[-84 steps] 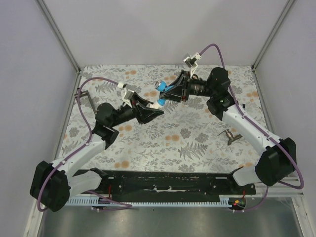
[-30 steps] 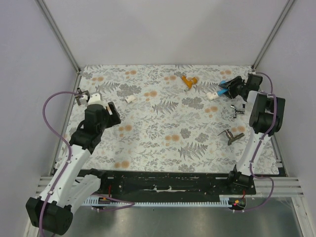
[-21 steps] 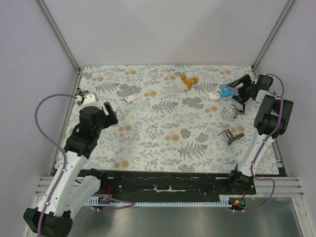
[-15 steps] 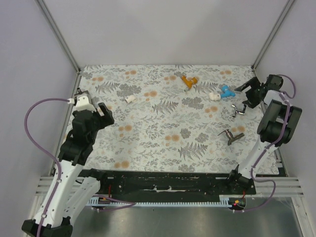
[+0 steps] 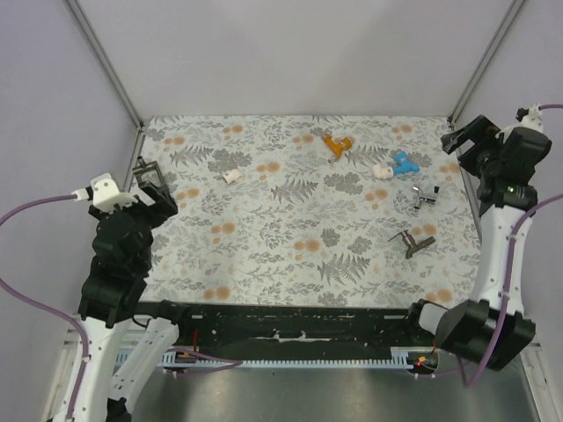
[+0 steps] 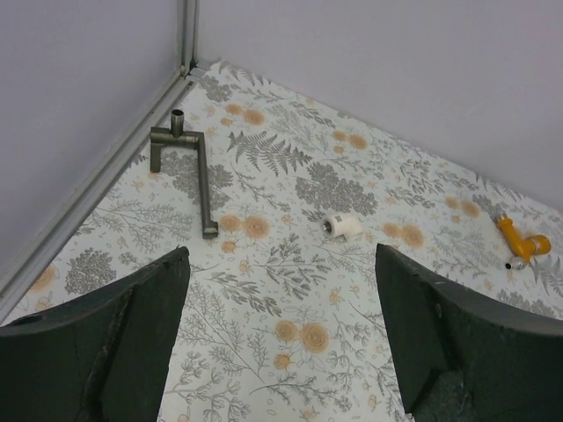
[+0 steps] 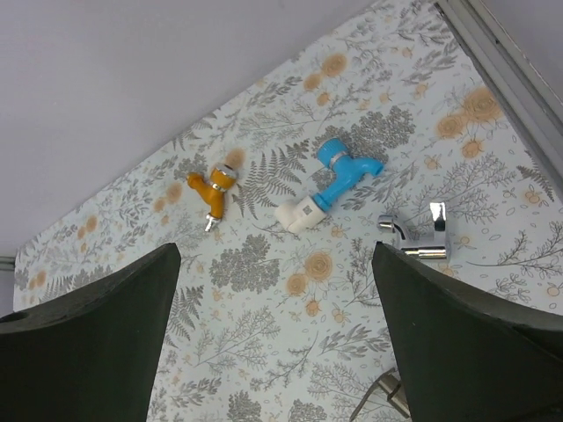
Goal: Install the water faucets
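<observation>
The blue water faucet (image 5: 403, 163) lies on the floral mat at the back right, its stem end in a white fitting (image 7: 297, 214). It shows in the right wrist view too (image 7: 345, 174). The orange faucet (image 5: 335, 145) lies loose left of it, also seen by the right wrist (image 7: 214, 189) and the left wrist (image 6: 519, 244). My right gripper (image 5: 457, 154) hangs open above the mat's right edge, away from both faucets, its jaws (image 7: 274, 255) empty. My left gripper (image 5: 154, 195) is open and empty over the mat's left edge (image 6: 281, 264).
A loose white fitting (image 5: 232, 176) lies at mid-left (image 6: 343, 225). A dark metal bracket (image 6: 201, 176) lies by the left wall. A chrome piece (image 5: 424, 195) and a dark metal piece (image 5: 415, 240) lie on the right. Frame rails border the mat.
The right gripper opened, left the blue faucet with its white fitting on the mat and drew back to the right. The left arm pulled back toward the near left edge.
</observation>
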{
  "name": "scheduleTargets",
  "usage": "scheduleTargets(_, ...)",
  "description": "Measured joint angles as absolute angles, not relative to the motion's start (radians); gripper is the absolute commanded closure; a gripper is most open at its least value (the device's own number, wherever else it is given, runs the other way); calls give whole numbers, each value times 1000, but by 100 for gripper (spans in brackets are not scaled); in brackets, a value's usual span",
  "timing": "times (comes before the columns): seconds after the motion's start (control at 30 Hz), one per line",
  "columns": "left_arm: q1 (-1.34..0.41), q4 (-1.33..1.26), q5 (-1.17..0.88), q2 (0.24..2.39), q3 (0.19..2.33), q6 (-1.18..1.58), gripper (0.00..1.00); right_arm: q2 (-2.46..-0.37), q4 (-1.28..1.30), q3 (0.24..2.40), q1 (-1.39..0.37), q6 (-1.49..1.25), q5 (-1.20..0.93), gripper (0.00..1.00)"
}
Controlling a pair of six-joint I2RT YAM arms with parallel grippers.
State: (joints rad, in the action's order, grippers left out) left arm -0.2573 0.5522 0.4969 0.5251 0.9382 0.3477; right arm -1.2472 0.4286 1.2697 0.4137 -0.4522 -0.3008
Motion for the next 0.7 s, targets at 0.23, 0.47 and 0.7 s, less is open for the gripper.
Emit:
scheduleTargets(0.23, -287, 562, 558, 534, 1012, 310, 9, -1007, 421, 1182, 292, -438, -213, 2)
scheduleTargets(0.47, -305, 569, 600, 542, 1054, 275, 9, -928, 519, 1182, 226, -355, -131, 2)
scheduleTargets(0.7, -311, 568, 613, 591, 1068, 263, 9, -919, 588, 1186, 216, -343, -48, 2)
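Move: The blue faucet, already left on the table, lies about 15 cm ahead of the right hand, 10 cm to its left and 26 cm below. The chrome faucet is some 5 cm ahead and 4 cm left of that hand, the lever faucet 9 cm back and 10 cm left, both at table level. From the left hand, the blue faucet is roughly 30 cm ahead, 58 cm to the right and 29 cm below. Draw the empty right gripper back about 7 cm and some 5 cm to the left, away from the blue faucet, rising over the first half and then sinking slightly, while its left side rolls down about 10 degrees. Lift the left gripper about 4 cm almost straight up. Keep both open and touching nothing. ##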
